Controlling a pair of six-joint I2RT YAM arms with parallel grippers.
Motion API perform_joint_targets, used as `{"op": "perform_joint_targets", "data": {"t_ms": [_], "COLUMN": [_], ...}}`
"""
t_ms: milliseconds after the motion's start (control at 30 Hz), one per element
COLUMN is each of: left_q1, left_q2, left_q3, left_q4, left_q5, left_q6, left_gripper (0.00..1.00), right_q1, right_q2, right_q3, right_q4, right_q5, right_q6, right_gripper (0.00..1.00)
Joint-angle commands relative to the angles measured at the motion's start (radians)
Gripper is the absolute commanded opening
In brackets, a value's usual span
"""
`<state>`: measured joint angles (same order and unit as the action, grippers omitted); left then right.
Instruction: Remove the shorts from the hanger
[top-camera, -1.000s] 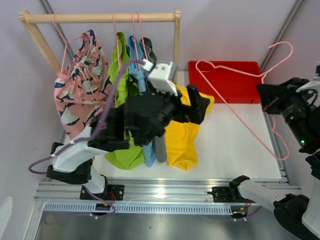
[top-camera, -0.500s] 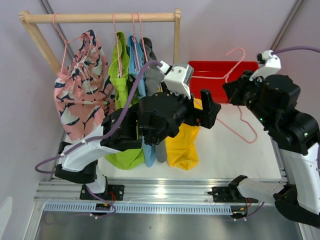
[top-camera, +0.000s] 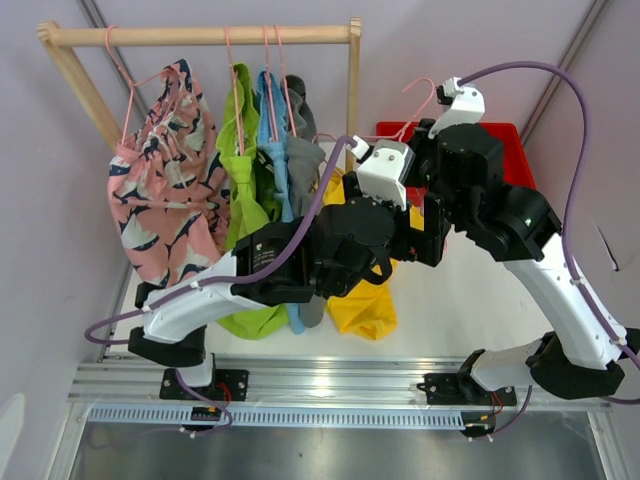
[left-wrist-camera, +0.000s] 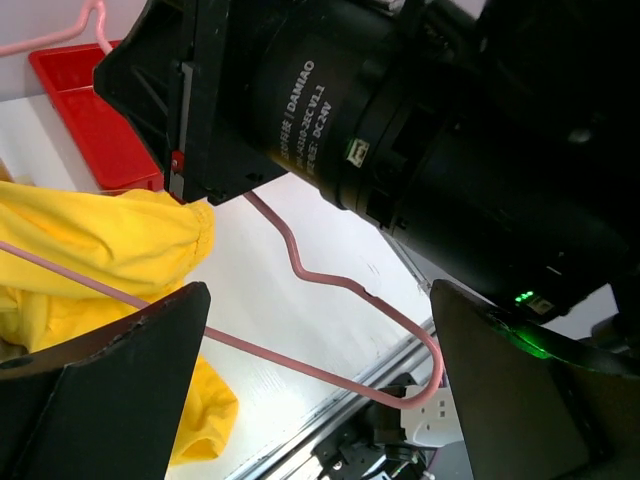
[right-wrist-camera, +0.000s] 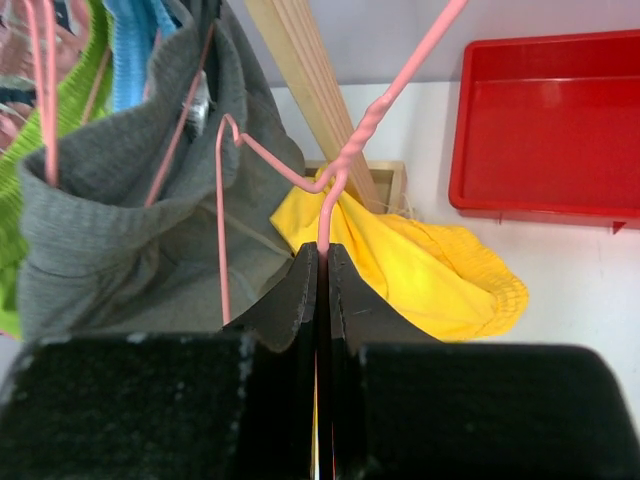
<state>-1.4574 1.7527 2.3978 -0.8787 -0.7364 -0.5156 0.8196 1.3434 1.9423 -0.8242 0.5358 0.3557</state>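
The yellow shorts (top-camera: 365, 305) lie crumpled on the white table, off the hanger (left-wrist-camera: 330, 280). My right gripper (right-wrist-camera: 322, 250) is shut on the neck of that empty pink wire hanger (right-wrist-camera: 375, 115), close to the rack's right post. My left gripper (left-wrist-camera: 320, 370) hangs open over the table beside the yellow shorts (left-wrist-camera: 90, 240), and the hanger's lower loop runs between its fingers without touching them. On the rack hang the pink patterned shorts (top-camera: 160, 190), lime green shorts (top-camera: 240, 170), light blue shorts (top-camera: 272, 130) and grey shorts (top-camera: 300, 165).
The wooden rack rail (top-camera: 200, 36) spans the back left, and its right post (right-wrist-camera: 310, 90) stands just ahead of my right gripper. A red bin (right-wrist-camera: 545, 120) sits at the back right. My right arm's housing (left-wrist-camera: 400, 130) looms close above my left gripper.
My right arm has swung from the table's right edge leftward to the rack's post, carrying the pink hanger. My left arm has shifted a little to the right, still open.
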Motion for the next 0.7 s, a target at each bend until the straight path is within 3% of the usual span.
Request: {"op": "perform_joint_targets", "data": {"t_ms": [0, 67, 267, 300, 400, 500, 600, 667], "left_q1": [-0.004, -0.003, -0.003, -0.003, -0.003, 0.0, 0.006, 0.008], "left_q2": [0.022, 0.027, 0.036, 0.044, 0.05, 0.05, 0.045, 0.041], "left_q3": [0.038, 0.034, -0.003, -0.006, -0.005, -0.005, -0.009, -0.014], "left_q4": [0.023, 0.014, 0.023, 0.026, 0.033, 0.041, 0.04, 0.041], "left_q5": [-0.066, -0.08, -0.133, -0.145, -0.162, -0.181, -0.178, -0.172], "left_q6": [-0.008, -0.012, -0.006, -0.003, 0.008, 0.015, 0.011, 0.015], "left_gripper": [0.96, 0.85, 0.71, 0.58, 0.45, 0.14, 0.0, 0.0], "right_q1": [0.03, 0.05, 0.093, 0.101, 0.13, 0.154, 0.173, 0.177], "right_q2": [0.003, 0.007, 0.0, -0.003, -0.009, -0.021, -0.036, -0.044], "right_q3": [0.063, 0.073, 0.095, 0.095, 0.098, 0.092, 0.084, 0.07], "right_q4": [0.069, 0.071, 0.057, 0.057, 0.057, 0.06, 0.065, 0.074], "right_q5": [0.065, 0.087, 0.115, 0.124, 0.141, 0.153, 0.165, 0.171], "right_q6": [0.025, 0.023, 0.032, 0.032, 0.032, 0.032, 0.035, 0.035], "right_gripper": [0.0, 0.0, 0.0, 0.0, 0.0, 0.0, 0.0, 0.0]}}
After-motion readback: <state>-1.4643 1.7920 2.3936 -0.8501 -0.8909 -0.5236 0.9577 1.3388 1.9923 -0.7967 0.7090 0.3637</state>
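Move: The pink hanger, held at its neck in the right fingers, has a shoulder wire about 3 cm ahead, 1 cm right and 2 cm below the open left hand; from the right hand that wire is some 6 cm down, 2 cm back and 1 cm right. The right hand sits about 5 cm ahead of and 4 cm above the left. The loose yellow shorts lie roughly 20 cm ahead and 35 cm below the left hand; the hanging grey shorts are about 12 cm ahead, 15 cm left and 10 cm down. Forward by about 2 cm and slightly down, the left hand eases onto the hanger's shoulder wire, swinging a little counter-clockwise while its wide-open fingers shut and pinch the wire close under the right gripper. The right hand keeps its grip on the neck and carries the hanger up some 3 cm and back 2 cm, towards the left hand. ##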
